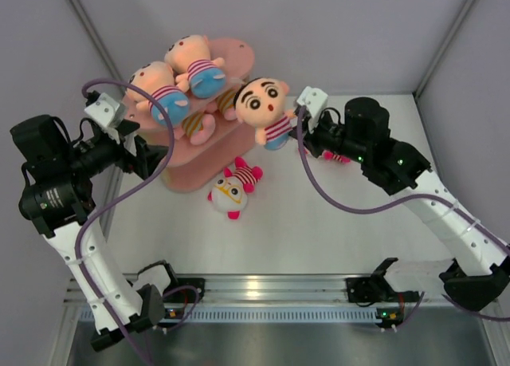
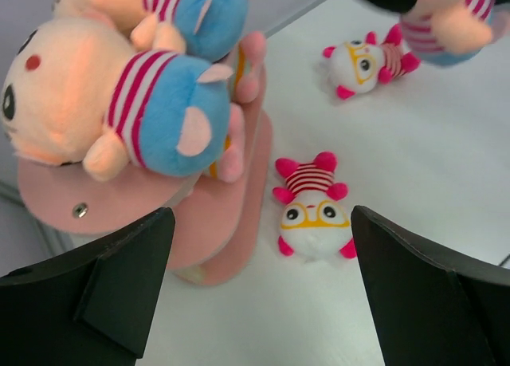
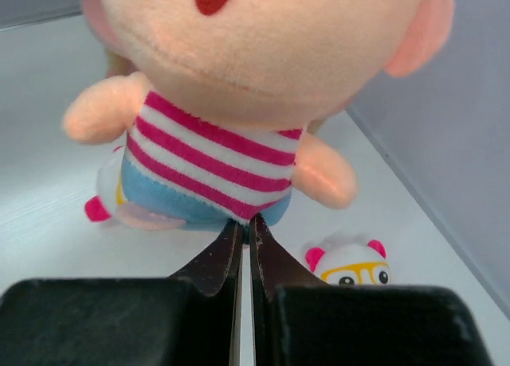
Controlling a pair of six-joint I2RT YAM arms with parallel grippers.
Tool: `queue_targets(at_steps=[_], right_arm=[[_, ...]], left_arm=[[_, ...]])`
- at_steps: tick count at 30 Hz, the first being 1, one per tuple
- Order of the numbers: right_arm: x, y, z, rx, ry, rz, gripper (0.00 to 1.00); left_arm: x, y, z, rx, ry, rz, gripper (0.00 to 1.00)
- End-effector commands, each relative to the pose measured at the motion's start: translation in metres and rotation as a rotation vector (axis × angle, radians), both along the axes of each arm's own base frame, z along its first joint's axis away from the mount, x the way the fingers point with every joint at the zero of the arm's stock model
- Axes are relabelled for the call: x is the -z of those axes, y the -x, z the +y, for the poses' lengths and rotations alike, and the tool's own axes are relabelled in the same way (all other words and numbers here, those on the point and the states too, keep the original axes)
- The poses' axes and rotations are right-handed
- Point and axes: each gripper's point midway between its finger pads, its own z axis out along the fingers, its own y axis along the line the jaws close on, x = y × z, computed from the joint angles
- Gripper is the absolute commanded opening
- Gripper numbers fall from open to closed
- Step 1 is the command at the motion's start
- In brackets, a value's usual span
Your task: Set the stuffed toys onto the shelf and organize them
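Note:
The pink shelf [image 1: 188, 178] stands at the back left. Two peach stuffed toys [image 1: 194, 63] [image 1: 158, 92] lie on its top board, and two pink ones with yellow stripes [image 1: 198, 127] lie on the tier below. My right gripper [image 1: 297, 128] is shut on the blue pants of a third peach toy [image 3: 231, 103], holding it in the air just right of the shelf. One white-faced toy [image 1: 232, 189] lies on the table in front of the shelf, another [image 1: 335, 156] under my right arm. My left gripper [image 2: 261, 216] hangs open and empty by the shelf's left end.
Grey walls close in the table on the left, back and right. A metal rail [image 1: 263, 290] with both arm bases runs along the near edge. A purple cable [image 1: 151, 175] loops from the left wrist in front of the shelf.

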Motion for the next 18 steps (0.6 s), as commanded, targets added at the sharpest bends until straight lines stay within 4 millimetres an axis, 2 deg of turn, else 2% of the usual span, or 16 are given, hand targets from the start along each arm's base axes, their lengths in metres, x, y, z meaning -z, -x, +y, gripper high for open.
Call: queue_targets(at_steps=[1,3,4,5,7,11,14,18], right_arm=[[-0.030,0.036,0.022,-0.108,0.047,-0.070,0.00],[-0.035,0.038,0.036,-0.102,0.078,-0.097,0.00],[-0.035,0.053,0.052,-0.158,0.086,-0.103,0.00],[-0.043,0.059,0.059,-0.180,0.075,-0.112,0.00],[-0.040,0.070,0.081,-0.234,0.073,-0.096,0.00],[-0.050,0.073,0.113,-0.254,0.045,-0.102,0.00],[-0.056,0.076,0.128,-0.259,0.034,-0.110,0.00],[-0.061,0.076,0.136,-0.263,0.029,-0.123,0.00]], left_arm=[[-0.020,0.027,-0.037,0.209,0.099,-0.035,0.99],[-0.028,0.039,-0.049,0.282,0.139,-0.042,0.99],[-0.030,0.042,-0.051,0.293,0.145,-0.044,0.99],[-0.032,0.043,-0.052,0.297,0.147,-0.047,0.99],[-0.036,0.048,-0.056,0.311,0.157,-0.047,0.99],[-0.038,0.057,-0.063,0.359,0.203,-0.027,0.99],[-0.041,0.064,-0.068,0.395,0.223,-0.024,0.99],[-0.044,0.066,-0.070,0.411,0.220,-0.034,0.99]])
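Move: The dark-haired doll, pinched by its trousers in the right gripper with its middle about 6 cm left and 4 cm ahead, is to go to the open left gripper, some 33 cm left, 2 cm back and 4 cm higher. The goggled toy on the table is roughly 15 cm left, 3 cm ahead and 33 cm below. From the left hand, the dark-haired doll lies 27 cm right, 6 cm ahead and 5 cm lower; the nearer shelf doll is 14 cm ahead, 2 cm left and 8 cm below. The dark-haired doll, still pinched by its trousers, is carried by the right hand about 14 cm left and 7 cm back towards the left gripper, rising slightly and then easing down while swinging counter-clockwise. The left hand, fingers staying wide open, shifts right and back with a small rise and turns some 20 degrees clockwise to face the doll's head. ##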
